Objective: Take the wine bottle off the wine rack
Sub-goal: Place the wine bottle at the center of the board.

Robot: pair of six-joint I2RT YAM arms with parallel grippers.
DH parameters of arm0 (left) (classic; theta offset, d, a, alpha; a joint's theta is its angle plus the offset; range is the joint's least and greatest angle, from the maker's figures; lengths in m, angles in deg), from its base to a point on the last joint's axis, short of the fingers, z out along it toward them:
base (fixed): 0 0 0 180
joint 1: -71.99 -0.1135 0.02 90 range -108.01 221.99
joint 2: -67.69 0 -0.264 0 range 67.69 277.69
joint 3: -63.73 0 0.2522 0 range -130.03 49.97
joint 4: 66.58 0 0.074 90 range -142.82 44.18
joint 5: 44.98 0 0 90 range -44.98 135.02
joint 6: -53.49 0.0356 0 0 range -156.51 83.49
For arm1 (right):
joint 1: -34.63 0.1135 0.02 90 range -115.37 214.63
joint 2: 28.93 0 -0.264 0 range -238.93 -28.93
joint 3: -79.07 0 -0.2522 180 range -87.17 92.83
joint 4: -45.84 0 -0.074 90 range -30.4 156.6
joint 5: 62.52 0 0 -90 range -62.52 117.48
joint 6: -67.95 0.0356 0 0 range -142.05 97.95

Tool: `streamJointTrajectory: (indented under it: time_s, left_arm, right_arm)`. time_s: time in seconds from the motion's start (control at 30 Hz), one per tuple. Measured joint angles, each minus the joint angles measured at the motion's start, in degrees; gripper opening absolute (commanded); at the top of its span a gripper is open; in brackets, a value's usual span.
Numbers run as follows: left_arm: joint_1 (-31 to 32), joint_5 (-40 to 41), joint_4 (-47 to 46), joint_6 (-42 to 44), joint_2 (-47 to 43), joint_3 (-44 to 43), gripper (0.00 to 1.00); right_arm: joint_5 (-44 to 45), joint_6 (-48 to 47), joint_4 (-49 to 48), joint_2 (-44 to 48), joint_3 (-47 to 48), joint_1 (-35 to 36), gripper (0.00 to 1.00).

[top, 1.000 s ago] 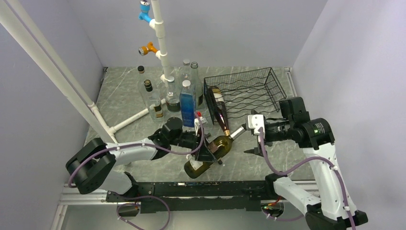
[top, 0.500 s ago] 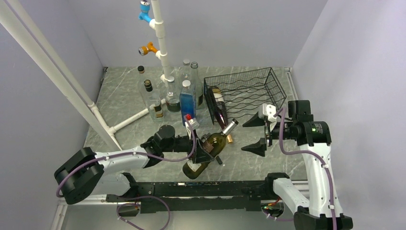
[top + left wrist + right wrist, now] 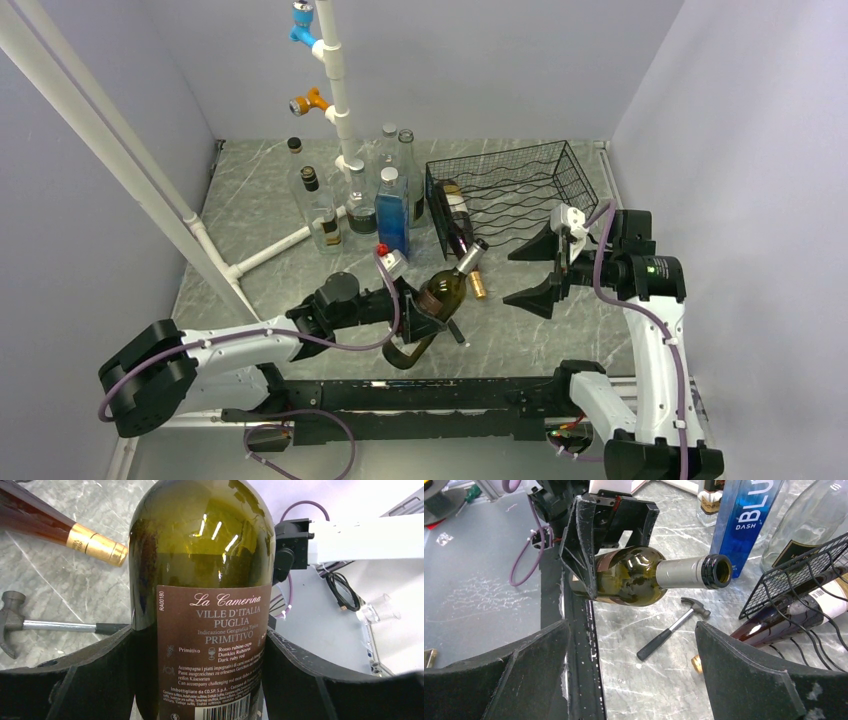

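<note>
The wine bottle [image 3: 441,294], green glass with a brown label [image 3: 210,645], is held clear of the table, its open neck [image 3: 694,572] aimed at the right arm. My left gripper [image 3: 425,322] is shut on its body, with a black finger [image 3: 95,675] pressed against each side. The black wire wine rack [image 3: 520,190] stands at the back right. A dark red bottle [image 3: 456,225] lies in it, its gold-capped neck [image 3: 95,545] poking out the front. My right gripper [image 3: 523,276] hangs open to the right of the bottle's neck, holding nothing.
A small hammer [image 3: 672,628] lies on the marble table under the held bottle. Several upright bottles, one of them blue [image 3: 391,215], stand at the back centre round a white pipe stand [image 3: 335,90]. A black rail [image 3: 400,392] runs along the near edge.
My left arm turned the wine bottle a little, keeping it in about the same place. The right gripper barely moved from its place to the right of the bottle's neck and stayed open.
</note>
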Motion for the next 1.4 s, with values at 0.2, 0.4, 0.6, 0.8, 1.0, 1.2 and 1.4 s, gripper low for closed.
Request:
streamJointTrajectory:
  time_s: [0.2, 0.4, 0.6, 0.8, 1.0, 1.2, 1.4]
  left_arm:
    - [2.38, 5.60, 0.09, 2.67, -0.76, 0.24, 0.00]
    - [5.14, 12.20, 0.17, 5.55, -1.62, 0.81, 0.00]
    - [8.92, 19.85, -0.07, 8.83, -1.88, 0.83, 0.00]
    - [13.07, 28.09, -0.57, 12.09, -1.49, 0.83, 0.00]
    - [17.46, 37.44, -4.87, 15.52, 1.46, 0.83, 0.00]
    - [21.09, 44.98, -8.50, 19.43, 5.75, 0.57, 0.00]
    - [24.04, 51.39, -10.95, 22.86, 8.81, -0.72, 0.00]
  right_arm:
    - [-1.11, 5.51, -4.66, 0.04, -1.79, -0.52, 0.99]
    - [-2.16, 12.22, -10.05, 0.28, -4.31, -1.38, 0.99]
    - [-3.15, 20.06, -16.65, 0.31, -6.64, -1.46, 0.98]
    - [-4.31, 27.54, -23.04, -0.44, -8.50, -1.46, 0.98]
    - [-4.46, 36.20, -31.23, -2.05, -10.56, -0.92, 0.98]
    - [-2.86, 39.74, -34.67, -5.77, -10.58, 3.45, 0.98]
    - [-0.20, 40.52, -34.91, -10.56, -7.17, 9.92, 0.97]
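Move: The left hand holds the wine bottle aslant, neck forward and to the right; the open middle of the board lies about 15 cm ahead of this hand, 4 cm left and 15 cm below. The hammer lies about 9 cm ahead, 3 cm right and 15 cm below, the blue bottle about 21 cm ahead and 8 cm left, its middle 3 cm lower. From the open right hand, the wine bottle's middle is about 17 cm left, 2 cm back and 11 cm below. The left hand keeps its grip on the wine bottle and stays nearly in place, creeping some 2 cm forward and to the right, while its wrist swings about 25 degrees counter-clockwise and rolls as far again, forward side rising, to tip the neck up. Meanwhile the right hand, fingers wide open, goes about 4 cm forward and slightly down, then at the end as far to its left towards the bottle's mouth, its forward side rolling down some 20 degrees, and closes on nothing. ##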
